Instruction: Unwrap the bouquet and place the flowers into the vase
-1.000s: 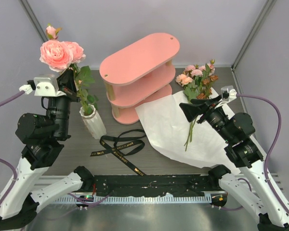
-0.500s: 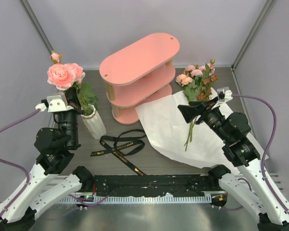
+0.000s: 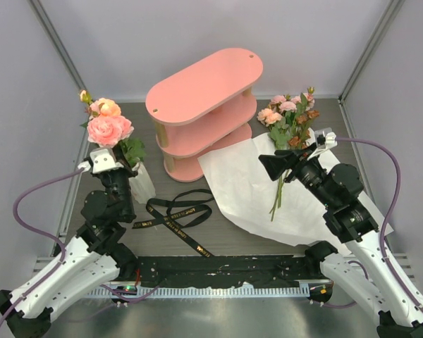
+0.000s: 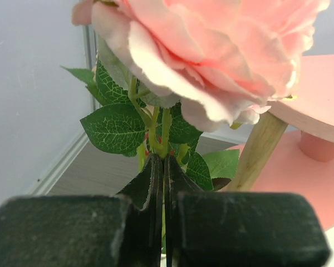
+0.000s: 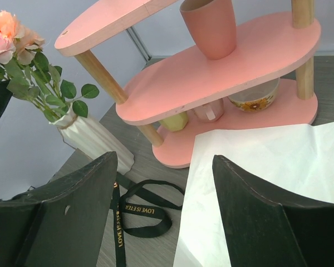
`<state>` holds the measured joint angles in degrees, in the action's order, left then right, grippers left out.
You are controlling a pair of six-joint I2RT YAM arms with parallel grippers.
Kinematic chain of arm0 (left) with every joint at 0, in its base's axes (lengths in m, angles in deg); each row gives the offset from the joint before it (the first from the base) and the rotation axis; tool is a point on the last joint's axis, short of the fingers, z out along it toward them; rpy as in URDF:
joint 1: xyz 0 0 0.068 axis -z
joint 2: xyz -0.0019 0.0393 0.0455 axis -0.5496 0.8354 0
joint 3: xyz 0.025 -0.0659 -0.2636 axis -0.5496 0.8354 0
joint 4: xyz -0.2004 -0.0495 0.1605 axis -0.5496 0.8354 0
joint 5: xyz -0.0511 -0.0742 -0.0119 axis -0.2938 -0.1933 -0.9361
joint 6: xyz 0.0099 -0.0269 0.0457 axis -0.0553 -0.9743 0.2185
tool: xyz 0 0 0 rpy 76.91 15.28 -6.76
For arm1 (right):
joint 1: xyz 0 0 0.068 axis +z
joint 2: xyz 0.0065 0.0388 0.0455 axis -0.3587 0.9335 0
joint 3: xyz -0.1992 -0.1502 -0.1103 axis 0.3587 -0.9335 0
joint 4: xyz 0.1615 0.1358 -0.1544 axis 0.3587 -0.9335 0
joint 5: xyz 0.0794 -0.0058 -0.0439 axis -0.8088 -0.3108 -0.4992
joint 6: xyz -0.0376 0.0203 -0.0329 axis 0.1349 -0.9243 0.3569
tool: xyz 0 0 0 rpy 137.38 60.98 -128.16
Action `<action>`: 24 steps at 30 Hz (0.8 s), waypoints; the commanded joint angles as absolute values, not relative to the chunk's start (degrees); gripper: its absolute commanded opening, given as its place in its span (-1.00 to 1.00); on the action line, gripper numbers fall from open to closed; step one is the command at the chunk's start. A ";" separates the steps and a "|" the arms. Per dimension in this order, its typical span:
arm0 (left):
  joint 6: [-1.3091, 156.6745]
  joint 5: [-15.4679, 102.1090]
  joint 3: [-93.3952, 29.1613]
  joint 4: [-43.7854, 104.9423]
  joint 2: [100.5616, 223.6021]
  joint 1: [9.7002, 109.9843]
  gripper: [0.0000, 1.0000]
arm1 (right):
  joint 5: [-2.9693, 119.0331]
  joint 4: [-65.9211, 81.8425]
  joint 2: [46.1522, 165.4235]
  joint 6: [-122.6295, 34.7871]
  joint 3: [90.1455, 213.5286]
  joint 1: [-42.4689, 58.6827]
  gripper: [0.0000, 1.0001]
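Observation:
Large pink roses (image 3: 109, 128) stand on a green stem (image 4: 166, 125) whose lower end sits in the white ribbed vase (image 3: 144, 184). My left gripper (image 3: 121, 171) is shut on that stem just above the vase rim, and its fingertips (image 4: 156, 167) pinch it below the leaves. The right wrist view shows the vase (image 5: 92, 142) with leaves rising from it. The rest of the flowers (image 3: 289, 121) lie on the unfolded white paper (image 3: 247, 183). My right gripper (image 3: 275, 163) hangs open over the paper, left of those stems, with nothing in it.
A pink three-tier shelf (image 3: 204, 88) stands at the back centre, holding a pink cup (image 5: 209, 25) and small items. The black ribbon (image 3: 176, 211) lies loose between the vase and the paper. Grey walls close in on both sides.
My left arm has come down and to the right, lowering the pink roses so that the stem sits in the vase. The right arm has shifted only slightly.

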<state>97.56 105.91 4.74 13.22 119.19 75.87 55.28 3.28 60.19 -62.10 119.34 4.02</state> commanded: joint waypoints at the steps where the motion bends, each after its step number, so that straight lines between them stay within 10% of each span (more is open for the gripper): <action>1: 95.33 110.46 6.21 5.26 119.28 75.97 -1.00 | 55.39 5.48 58.99 -62.42 119.10 4.20 0.50; 6: 94.89 113.63 6.57 5.26 121.04 75.97 -0.91 | 55.39 5.39 58.63 -62.33 118.65 4.29 0.50; 9: 95.15 115.13 5.61 6.04 120.69 76.06 -0.43 | 55.30 5.39 58.46 -62.33 118.65 4.29 0.50; 14: 86.65 114.08 -0.63 18.68 117.53 75.97 0.91 | 55.13 5.39 59.16 -62.07 119.00 4.29 0.50; 24: 78.80 99.41 -18.02 43.13 111.38 76.06 1.00 | 55.03 6.27 62.06 -63.21 119.36 4.29 0.50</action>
<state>81.97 107.02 -11.80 34.92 112.65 75.95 55.08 3.34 60.96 -62.58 118.64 4.02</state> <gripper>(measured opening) 0.996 0.750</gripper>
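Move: The left hand, still pinching the pink rose's stem, hovers just above the vase: its middle lies about 3 cm ahead, 3 cm to the right and some 22 cm down. The ribbon is on the table about 5 cm back and 12 cm right of this hand; the shelf's middle stands roughly 18 cm farther out and 21 cm right. From the right hand, the vase is about 36 cm left and 4 cm ahead, some 20 cm lower. Down about 2 cm and slightly left, the left hand eases the pink rose's stem farther into the vase, then its fingers open fully and let go of it. It then pulls up and away, climbing about 8 cm while drawing back some 5 cm and a little left, its left side rolling down about 15 degrees. ##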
